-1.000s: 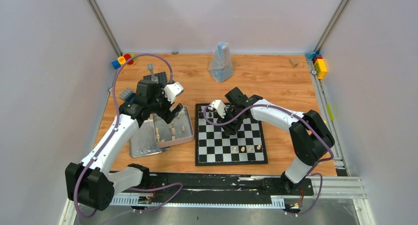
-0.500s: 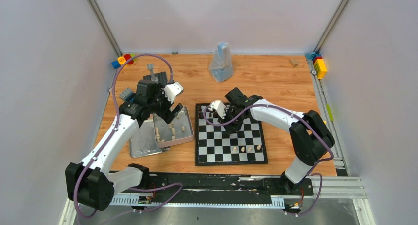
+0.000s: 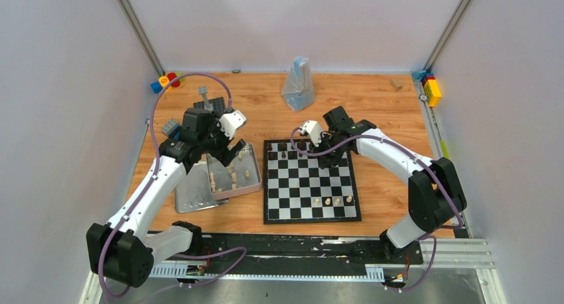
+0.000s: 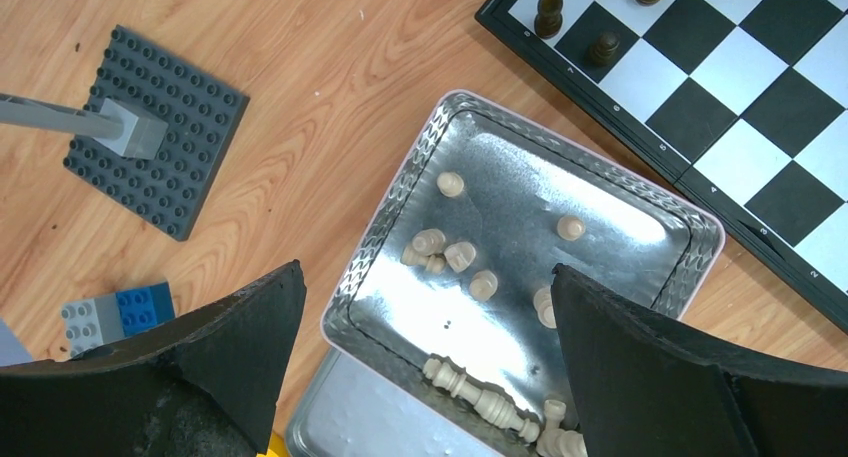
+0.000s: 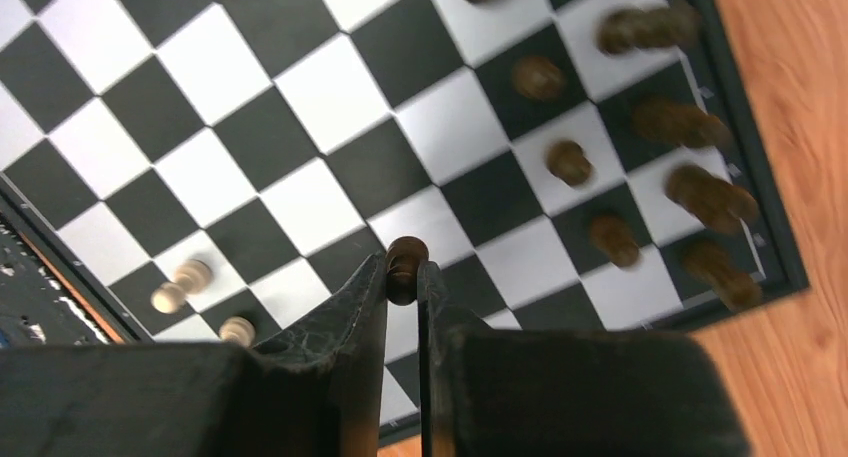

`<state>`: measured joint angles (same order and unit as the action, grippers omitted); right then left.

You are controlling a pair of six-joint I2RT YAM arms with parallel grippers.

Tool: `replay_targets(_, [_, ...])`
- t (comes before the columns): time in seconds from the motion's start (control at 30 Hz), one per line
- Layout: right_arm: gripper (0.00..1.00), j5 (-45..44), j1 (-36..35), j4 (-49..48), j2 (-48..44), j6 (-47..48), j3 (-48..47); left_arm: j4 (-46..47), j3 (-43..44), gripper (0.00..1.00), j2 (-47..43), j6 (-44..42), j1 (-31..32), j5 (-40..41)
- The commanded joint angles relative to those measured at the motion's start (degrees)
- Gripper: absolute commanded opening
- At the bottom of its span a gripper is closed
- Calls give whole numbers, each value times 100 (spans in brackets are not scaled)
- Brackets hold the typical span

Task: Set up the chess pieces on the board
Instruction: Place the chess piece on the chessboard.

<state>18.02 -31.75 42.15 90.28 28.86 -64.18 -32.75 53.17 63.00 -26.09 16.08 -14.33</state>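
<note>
The board (image 3: pixel 302 191) lies at the table's middle. Several dark chess pieces (image 3: pixel 282 155) stand along its far edge, blurred in the right wrist view (image 5: pixel 570 162). Four cream pieces (image 3: pixel 332 201) stand near its front edge. My right gripper (image 3: pixel 330 161) hangs over the board's far right part, shut on a small dark piece (image 5: pixel 405 262) held between its fingertips above the squares (image 5: pixel 300 97). My left gripper (image 4: pixel 425 269) is open wide above a silver tin (image 4: pixel 395 192). Several cream pieces (image 4: pixel 450 252) lie loose in it, nothing between the fingers.
A flat silver lid (image 3: pixel 193 194) lies under the tin's near corner. A dark grey studded plate (image 4: pixel 150 127) with a grey post sits behind the tin. A clear plastic bag (image 3: pixel 297 84) stands behind the board. Coloured bricks (image 3: pixel 432 90) sit at the back corners.
My right gripper has shut on a dark piece and carried it from the board's middle toward its far right side. The left arm has hardly moved.
</note>
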Motion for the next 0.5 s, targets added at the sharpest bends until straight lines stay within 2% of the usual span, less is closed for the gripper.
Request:
replay_targets(0.0, [0, -130, 464, 127, -277, 133, -182, 173, -30, 100, -129, 35, -30, 54])
replay_targets(0.47, [2, -302, 1458, 88, 360, 65, -542, 182, -52, 100, -108, 16, -26, 110])
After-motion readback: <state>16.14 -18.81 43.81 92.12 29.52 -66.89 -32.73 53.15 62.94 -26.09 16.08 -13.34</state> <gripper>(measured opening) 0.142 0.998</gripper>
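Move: The right hand, a dark chess piece shut in its fingers, is bound for the empty square at the right end of the pawn row, about 7 cm ahead, 6 cm right and 6 cm below. The end pawn stands about 7 cm ahead and 2 cm right; behind that row, the corner piece is some 11 cm ahead and 6 cm right, its neighbour 11 cm ahead and 2 cm right. From the left hand the empty square lies roughly 37 cm right, 1 cm ahead and 14 cm below. With the dark chess piece still pinched between its closed fingertips, the right hand swings low over the board, nearly level, going about 7 cm to the right and 5 cm forward towards the empty square beside the end pawn. It starts out mostly rightward, then goes more evenly right and forward, the wrist turning some 15 degrees clockwise on the way while the grip keeps and the fingers stay pointing mostly down with a lean to the left. ##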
